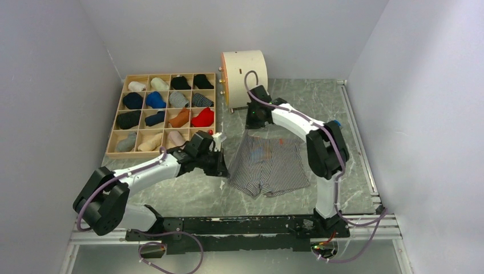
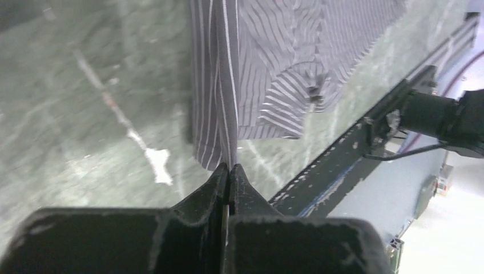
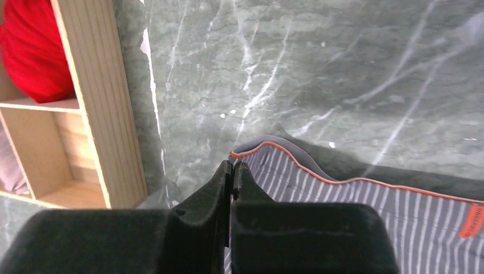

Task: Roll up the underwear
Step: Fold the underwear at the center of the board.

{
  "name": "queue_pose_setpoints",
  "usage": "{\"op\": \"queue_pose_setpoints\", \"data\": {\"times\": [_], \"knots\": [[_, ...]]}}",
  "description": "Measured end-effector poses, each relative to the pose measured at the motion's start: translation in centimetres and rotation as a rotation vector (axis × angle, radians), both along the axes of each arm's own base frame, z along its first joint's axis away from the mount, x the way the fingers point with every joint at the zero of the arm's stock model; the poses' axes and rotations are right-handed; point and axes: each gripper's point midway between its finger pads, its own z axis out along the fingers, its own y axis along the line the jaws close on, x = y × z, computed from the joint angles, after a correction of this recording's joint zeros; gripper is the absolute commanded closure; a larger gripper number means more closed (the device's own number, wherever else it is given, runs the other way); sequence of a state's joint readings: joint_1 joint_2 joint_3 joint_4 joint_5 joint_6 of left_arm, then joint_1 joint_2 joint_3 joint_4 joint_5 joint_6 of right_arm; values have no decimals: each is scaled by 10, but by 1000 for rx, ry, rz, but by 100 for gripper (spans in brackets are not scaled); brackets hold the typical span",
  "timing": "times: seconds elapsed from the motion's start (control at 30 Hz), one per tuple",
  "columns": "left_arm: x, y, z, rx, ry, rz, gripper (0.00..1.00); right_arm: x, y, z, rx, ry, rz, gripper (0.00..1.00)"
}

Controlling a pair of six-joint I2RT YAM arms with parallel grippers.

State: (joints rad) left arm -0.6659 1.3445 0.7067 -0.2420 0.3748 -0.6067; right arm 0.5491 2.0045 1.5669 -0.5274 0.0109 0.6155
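The grey underwear point(image 1: 268, 165) with fine white stripes lies spread on the marble table, waistband toward the back. My left gripper point(image 1: 224, 169) is at its left side. In the left wrist view the left gripper point(image 2: 229, 166) is shut on a fold of the underwear point(image 2: 274, 68) at the left edge. My right gripper point(image 1: 253, 128) is at the back left corner. In the right wrist view the right gripper point(image 3: 233, 165) is shut on the orange-trimmed waistband corner of the underwear point(image 3: 365, 211).
A wooden compartment box point(image 1: 165, 75) holding several rolled garments stands at the back left; its wall point(image 3: 97, 103) is close to the right gripper. A round wooden drum point(image 1: 244, 71) sits behind. A black rail point(image 2: 354, 154) runs along the near table edge.
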Motion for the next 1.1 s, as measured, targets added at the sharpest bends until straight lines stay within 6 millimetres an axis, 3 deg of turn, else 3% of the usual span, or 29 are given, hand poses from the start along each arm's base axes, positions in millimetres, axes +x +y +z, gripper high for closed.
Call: {"op": "queue_pose_setpoints", "data": {"times": [0.2,0.33,0.57,0.83,0.97,1.1], "knots": [[-7,-37,27,-91,-9,-49,95,-5,-33,21,71,-36,-9,100],[-13,-71,40,-131,5,-91,95,-7,-63,29,137,-44,-26,100],[-33,-139,45,-152,44,-165,95,-13,-121,7,205,19,-79,100],[-52,-212,50,-151,77,-218,95,-15,-158,-1,239,41,-81,100],[-59,-235,49,-155,96,-233,95,-17,-170,-4,231,51,-84,100],[-56,-249,35,-131,121,-230,95,-17,-184,-8,209,57,-105,100]]}}
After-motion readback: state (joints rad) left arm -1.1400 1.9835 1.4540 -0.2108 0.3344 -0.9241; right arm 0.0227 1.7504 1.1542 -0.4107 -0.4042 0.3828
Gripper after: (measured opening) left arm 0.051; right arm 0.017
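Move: The underwear lies spread with its left edge pinched in both grippers. The right leg hem, where the left hand carries its corner, is about 25 cm to that hand's right, 4 cm back and 7 cm below; the wooden organizer is centred some 27 cm left and 25 cm ahead. From the right hand, the waistband's right corner is about 21 cm right and 3 cm back, the orange tag roughly 14 cm right and 4 cm back, the drum about 17 cm straight ahead. The underwear's lifted left edge is carried rightward over its right half by both hands, grips kept shut. The left hand sweeps about 25 cm right, drawing back some 5 cm and rising before easing down slightly, its wrist turning clockwise; the right hand takes the waist corner about 18 cm right past the tag, arching up and then sinking while it rolls its left side up. ##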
